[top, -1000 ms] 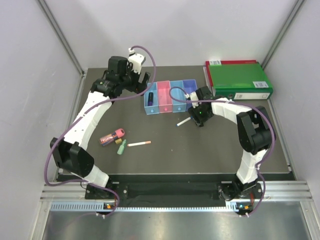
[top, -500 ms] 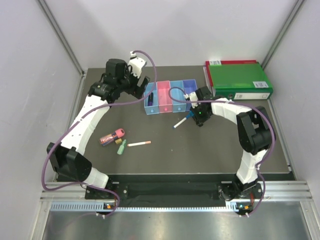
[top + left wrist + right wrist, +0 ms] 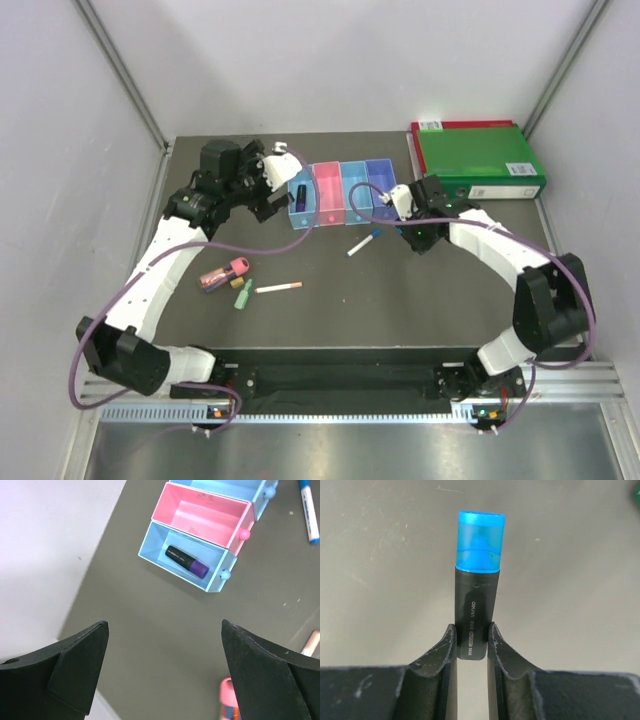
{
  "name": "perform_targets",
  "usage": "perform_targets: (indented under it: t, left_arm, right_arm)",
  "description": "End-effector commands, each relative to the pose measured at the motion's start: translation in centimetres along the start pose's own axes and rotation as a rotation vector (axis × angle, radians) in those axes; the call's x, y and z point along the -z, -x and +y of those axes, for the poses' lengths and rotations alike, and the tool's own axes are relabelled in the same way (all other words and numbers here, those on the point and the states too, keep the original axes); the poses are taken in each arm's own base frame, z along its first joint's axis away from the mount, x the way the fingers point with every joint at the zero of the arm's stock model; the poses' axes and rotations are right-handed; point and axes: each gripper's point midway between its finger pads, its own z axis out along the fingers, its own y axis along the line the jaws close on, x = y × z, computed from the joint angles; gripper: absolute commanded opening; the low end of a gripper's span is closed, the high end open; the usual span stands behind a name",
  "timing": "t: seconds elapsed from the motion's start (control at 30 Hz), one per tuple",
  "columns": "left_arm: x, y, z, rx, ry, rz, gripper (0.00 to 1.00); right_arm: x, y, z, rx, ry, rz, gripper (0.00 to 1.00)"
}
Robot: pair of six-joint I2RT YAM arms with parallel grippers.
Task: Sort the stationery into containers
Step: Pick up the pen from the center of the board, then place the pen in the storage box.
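Note:
My right gripper (image 3: 470,630) is shut on the black body of a highlighter with a blue cap (image 3: 479,542), held over bare table just right of the containers (image 3: 340,190); in the top view this gripper (image 3: 418,238) hides it. The leftmost light blue box (image 3: 161,565) holds a purple-black marker (image 3: 186,561); the pink box (image 3: 202,517) beside it is empty. My left gripper (image 3: 165,625) hangs open left of the row (image 3: 275,192). On the table lie a white pen with a blue end (image 3: 362,243), a clear bottle with a pink cap (image 3: 225,273), a green highlighter (image 3: 243,293) and a pink-ended white pen (image 3: 278,287).
A large green binder (image 3: 478,160) lies at the back right, close to the right arm's wrist. White walls close in the table on the left, back and right.
My right gripper has shut on the blue-capped highlighter and shifted right, its elbow swinging outward. My left gripper, still open, has turned and shifted slightly toward the near side.

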Motion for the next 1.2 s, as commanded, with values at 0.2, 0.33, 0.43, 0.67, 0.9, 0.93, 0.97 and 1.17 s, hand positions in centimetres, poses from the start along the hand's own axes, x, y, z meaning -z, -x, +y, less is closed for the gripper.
perform_targets:
  t: [0.2, 0.33, 0.43, 0.67, 0.9, 0.93, 0.97, 1.17]
  left_arm:
    - [2.1, 2.8, -3.4, -0.614, -0.067, -0.279, 0.99]
    - [2.7, 4.1, -6.5, -0.843, -0.094, -0.432, 0.99]
    - [2.6, 4.5, -8.0, -0.922, -0.074, -0.485, 0.99]
    - [1.0, 5.8, -9.9, -1.135, 0.12, -0.57, 0.99]
    - [-0.9, 8.8, -11.1, -1.164, 0.197, -0.555, 0.99]
    - [-1.7, 9.1, -11.3, -1.165, 0.202, -0.549, 0.99]
    - [-1.9, 9.5, -11.2, -1.162, 0.214, -0.546, 0.99]
    - [-2.8, 12.3, -11.2, -1.146, 0.248, -0.566, 0.99]
  right_arm:
    - [8.9, 4.7, 1.8, 0.36, 0.189, -0.178, 0.0]
    - [10.3, 5.1, 3.9, 0.363, 0.334, -0.175, 0.0]
    - [11.2, 5.1, 5.2, 0.362, 0.427, -0.17, 0.01]
    - [12.9, 6.1, 7.2, 0.365, 0.561, -0.161, 0.01]
    - [13.7, 8.4, 7.9, 0.358, 0.568, -0.204, 0.02]
    - [13.7, 8.5, 7.9, 0.356, 0.567, -0.207, 0.02]
    - [13.6, 8.8, 8.2, 0.359, 0.571, -0.21, 0.02]
    - [13.6, 9.7, 8.4, 0.367, 0.567, -0.226, 0.02]
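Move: The black pen with the blue cap is already pinched in the right fingers, its middle about 2 cm ahead and 2 cm left of that hand. From the open left hand it lies some 31 cm right, 4 cm back and 20 cm lower; the left hand is thus 33 cm left, 5 cm ahead and 20 cm above the right. The white marker lies 12 cm left, 3 cm ahead and 7 cm below the right hand, the purple compartment 9 cm left, 15 cm ahead, 5 cm below. The black pen, still pinched near its tail, is raised about 13 cm by the right hand, then also carried left and somewhat back, turning some 35 degrees counter-clockwise towards the left hand. The left hand comes to meet it, first back, then about 15 cm right and slightly down, rolling and swinging its wide-open fingers to point mostly right; it doesn't touch the pen. ##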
